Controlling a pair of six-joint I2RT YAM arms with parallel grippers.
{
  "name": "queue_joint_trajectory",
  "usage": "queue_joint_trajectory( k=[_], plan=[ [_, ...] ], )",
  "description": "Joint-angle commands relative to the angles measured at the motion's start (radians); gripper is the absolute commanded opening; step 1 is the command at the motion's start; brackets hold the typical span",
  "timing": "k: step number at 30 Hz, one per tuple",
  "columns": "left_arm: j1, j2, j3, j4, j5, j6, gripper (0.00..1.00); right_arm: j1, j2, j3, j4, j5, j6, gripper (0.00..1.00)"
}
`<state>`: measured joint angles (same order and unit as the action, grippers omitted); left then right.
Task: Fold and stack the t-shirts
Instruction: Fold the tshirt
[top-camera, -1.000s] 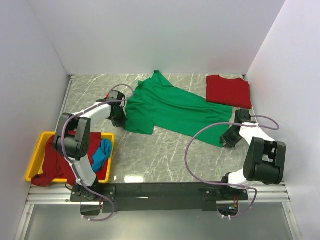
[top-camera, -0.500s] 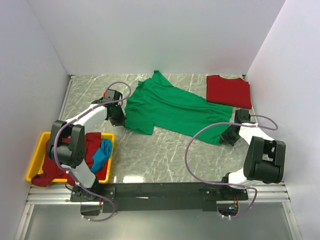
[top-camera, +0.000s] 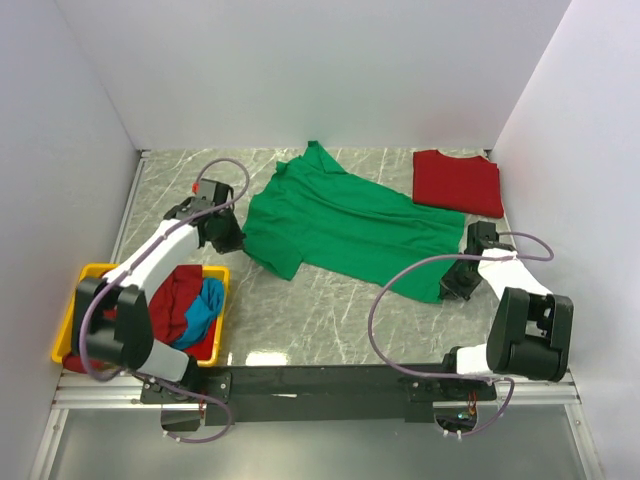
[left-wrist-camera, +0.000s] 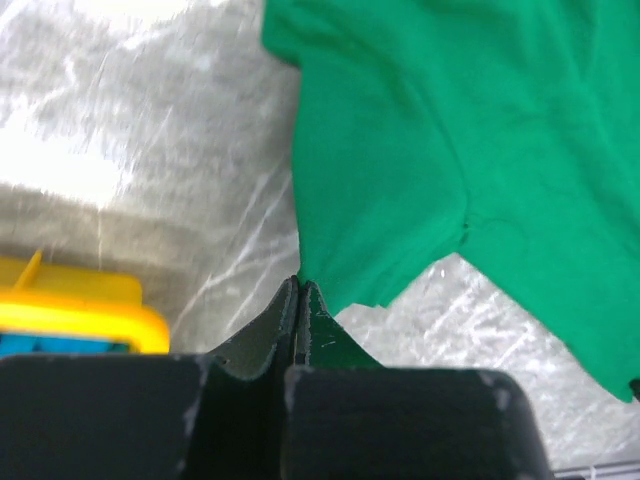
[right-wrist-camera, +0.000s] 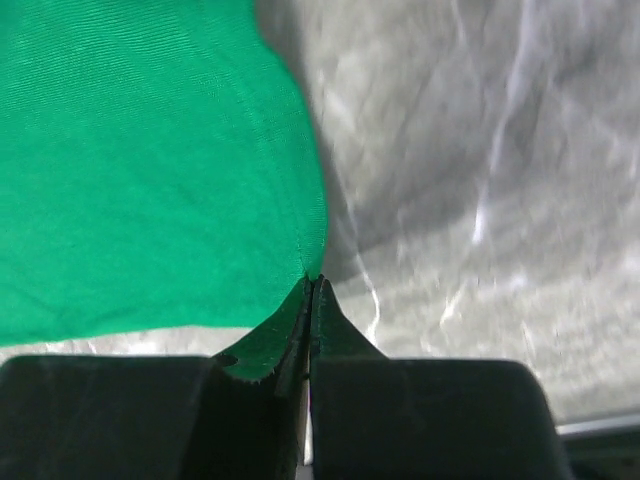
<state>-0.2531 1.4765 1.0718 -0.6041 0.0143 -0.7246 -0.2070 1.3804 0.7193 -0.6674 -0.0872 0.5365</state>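
A bright green t-shirt (top-camera: 345, 222) lies spread and slightly rumpled across the middle of the marble table. My left gripper (top-camera: 232, 238) is at its left edge, shut on the green cloth (left-wrist-camera: 400, 170) at a corner of the sleeve. At the shirt's lower right corner my right gripper (top-camera: 456, 285) is also shut, pinching the green hem (right-wrist-camera: 150, 180). A folded red t-shirt (top-camera: 458, 182) rests at the back right. Dark red and blue t-shirts (top-camera: 190, 305) are heaped in the yellow bin.
The yellow bin (top-camera: 85, 280) sits at the near left, next to the left arm's base; its rim (left-wrist-camera: 80, 305) shows in the left wrist view. White walls close in the table on three sides. Bare marble (top-camera: 300, 310) lies in front of the green shirt.
The right gripper has shut on the green shirt's lower right corner. The left gripper, holding the left edge, has moved up, lifting the shirt a little there.
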Motion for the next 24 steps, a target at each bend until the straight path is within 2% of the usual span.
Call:
queue_joint_trajectory(
  k=[1, 12, 17, 24],
  plan=[
    [0.005, -0.088, -0.029, -0.046, 0.009, -0.036, 0.01, 0.026, -0.055, 0.054, -0.106, 0.018, -0.015, 0.0],
    [0.005, -0.298, -0.102, -0.18, -0.011, -0.113, 0.01, 0.107, -0.164, 0.037, -0.227, -0.005, 0.022, 0.0],
    [0.005, -0.401, -0.131, -0.243, -0.011, -0.147, 0.01, 0.184, -0.208, 0.019, -0.281, 0.024, 0.034, 0.0],
    [0.005, -0.476, -0.168, -0.304, -0.011, -0.162, 0.01, 0.199, -0.282, -0.009, -0.322, 0.029, 0.043, 0.0]
  ],
)
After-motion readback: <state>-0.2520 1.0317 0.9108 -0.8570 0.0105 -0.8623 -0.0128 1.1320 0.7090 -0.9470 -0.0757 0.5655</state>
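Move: My closed fingers already hold the green t-shirt's near edge, one end in each hand. From my left hand its middle lies about 12 cm ahead, 29 cm right and 9 cm down; the yellow bin is 15 cm back and 27 cm left, the near table edge 28 cm straight back. From my right hand the shirt's middle is 22 cm ahead, 24 cm left and just below; the folded red t-shirt is 32 cm ahead, 4 cm right, and the table edge 18 cm straight back. Keeping both pinches shut, I draw the green t-shirt back towards the near table edge. My left hand leads, some 10 cm back and about 4 cm up, ending beside the bin's far right corner; my right hand goes back about 5 cm while shifting nearly as far left and lifting off the table a little. Both wrists turn slightly counter-clockwise. ##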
